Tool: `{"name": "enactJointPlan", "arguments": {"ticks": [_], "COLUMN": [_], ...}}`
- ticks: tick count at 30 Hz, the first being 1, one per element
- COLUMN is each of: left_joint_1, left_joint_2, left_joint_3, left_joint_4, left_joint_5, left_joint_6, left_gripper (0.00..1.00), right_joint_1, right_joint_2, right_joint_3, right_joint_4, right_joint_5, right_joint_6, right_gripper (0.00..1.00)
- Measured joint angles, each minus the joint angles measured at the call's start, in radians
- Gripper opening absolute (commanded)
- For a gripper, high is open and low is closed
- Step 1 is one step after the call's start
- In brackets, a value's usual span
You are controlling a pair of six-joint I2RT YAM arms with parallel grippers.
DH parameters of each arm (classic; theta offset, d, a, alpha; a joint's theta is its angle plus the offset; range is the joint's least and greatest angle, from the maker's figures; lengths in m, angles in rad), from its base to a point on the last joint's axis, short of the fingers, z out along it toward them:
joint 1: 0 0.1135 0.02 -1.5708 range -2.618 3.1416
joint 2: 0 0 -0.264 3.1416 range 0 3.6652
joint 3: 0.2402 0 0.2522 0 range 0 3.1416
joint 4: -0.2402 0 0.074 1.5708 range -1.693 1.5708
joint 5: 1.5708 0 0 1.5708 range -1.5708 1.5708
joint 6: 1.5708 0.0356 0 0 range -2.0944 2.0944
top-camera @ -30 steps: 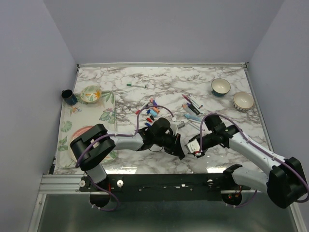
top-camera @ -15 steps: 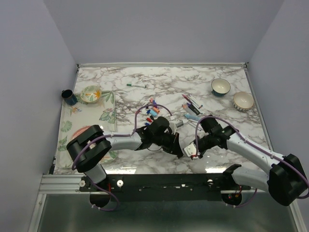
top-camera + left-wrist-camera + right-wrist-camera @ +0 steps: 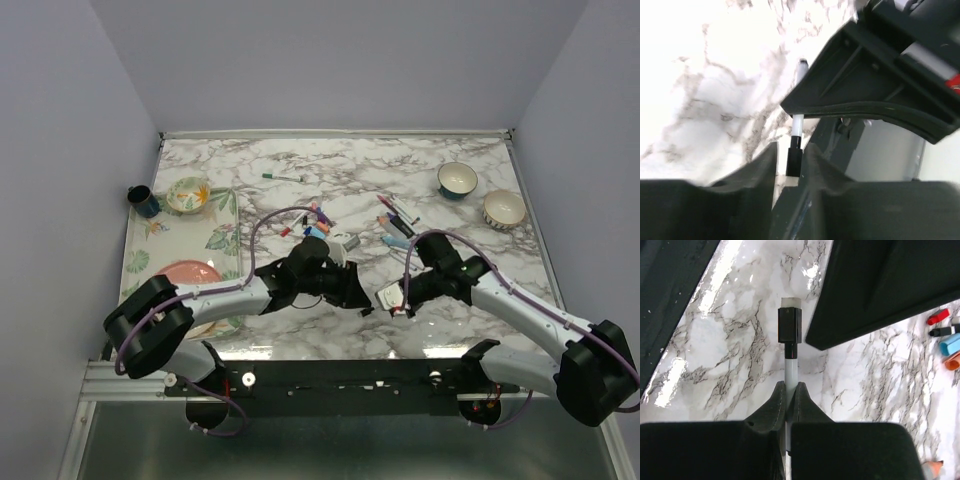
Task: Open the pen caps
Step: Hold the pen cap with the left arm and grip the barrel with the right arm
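Near the table's front edge my right gripper (image 3: 398, 298) (image 3: 791, 387) is shut on the white body of a pen (image 3: 790, 371). A black pen cap (image 3: 790, 326) (image 3: 794, 161) sits on the pen's far end, pointing toward my left gripper (image 3: 362, 300) (image 3: 791, 150). The left jaws stand open on either side of that cap, with a gap showing on one side. More pen caps (image 3: 315, 232) in red, blue and orange lie in a loose pile behind the left arm. A red cap (image 3: 938, 316) and a blue one (image 3: 950, 345) show in the right wrist view.
Several pens (image 3: 396, 222) lie behind the right arm, and a green-tipped pen (image 3: 282, 178) lies farther back. A floral tray (image 3: 225, 215) at the left holds a pink plate (image 3: 185, 272) and a small bowl (image 3: 187, 193), with a dark mug (image 3: 143, 200) beside it. Two bowls (image 3: 457, 179) (image 3: 503, 208) stand at the back right.
My right gripper has shut on the pen's body. The left jaws have opened off the black cap, and the left arm's elbow has swung out to the left.
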Motion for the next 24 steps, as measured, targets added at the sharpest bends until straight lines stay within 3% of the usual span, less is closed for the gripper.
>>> {"name": "enactJointPlan", "arguments": {"ticks": [2, 13, 17, 24], "left_joint_1": [0.014, 0.055, 0.068, 0.079], "left_joint_2": [-0.042, -0.299, -0.418, -0.584], "left_joint_3": [-0.015, -0.118, -0.183, -0.312], "left_joint_4": [0.008, 0.028, 0.029, 0.109], "left_joint_5": [-0.027, -0.224, -0.344, -0.525], "left_joint_6": [-0.005, -0.005, -0.011, -0.079], "left_gripper": [0.70, 0.87, 0.99, 0.99], "right_joint_1": [0.000, -0.017, -0.046, -0.114], "right_joint_2": [0.000, 0.000, 0.000, -0.010], "right_joint_3": [0.000, 0.039, 0.057, 0.074], "right_joint_4": [-0.005, -0.006, 0.005, 0.104], "right_joint_5": [0.000, -0.028, -0.056, -0.108], "right_joint_6": [0.029, 0.186, 0.266, 0.500], "right_gripper": [0.01, 0.01, 0.01, 0.01]}}
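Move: The left hand's parting fingers straddle the black cap end of the pen, whose middle is about 2 cm back, 1 cm right and 2 cm below that hand. From the right hand, which grips the barrel, the cap is some 5 cm left, 2 cm back and 2 cm lower. Loose caps lie about 17 cm ahead, 12 cm left and 9 cm below the left hand; a light-blue marker is roughly 17 cm ahead, 4 cm right and 8 cm below the right. Backing off leftward, upward and forward from the cap, the left hand travels about 14 cm, its fingers spreading wide as it swings counter-clockwise and its downward-pointing fingers level out. The right hand keeps its grip on the barrel and, after a brief pause, lifts the pen some 4 cm and eases forward, turning clockwise about 20 degrees. ##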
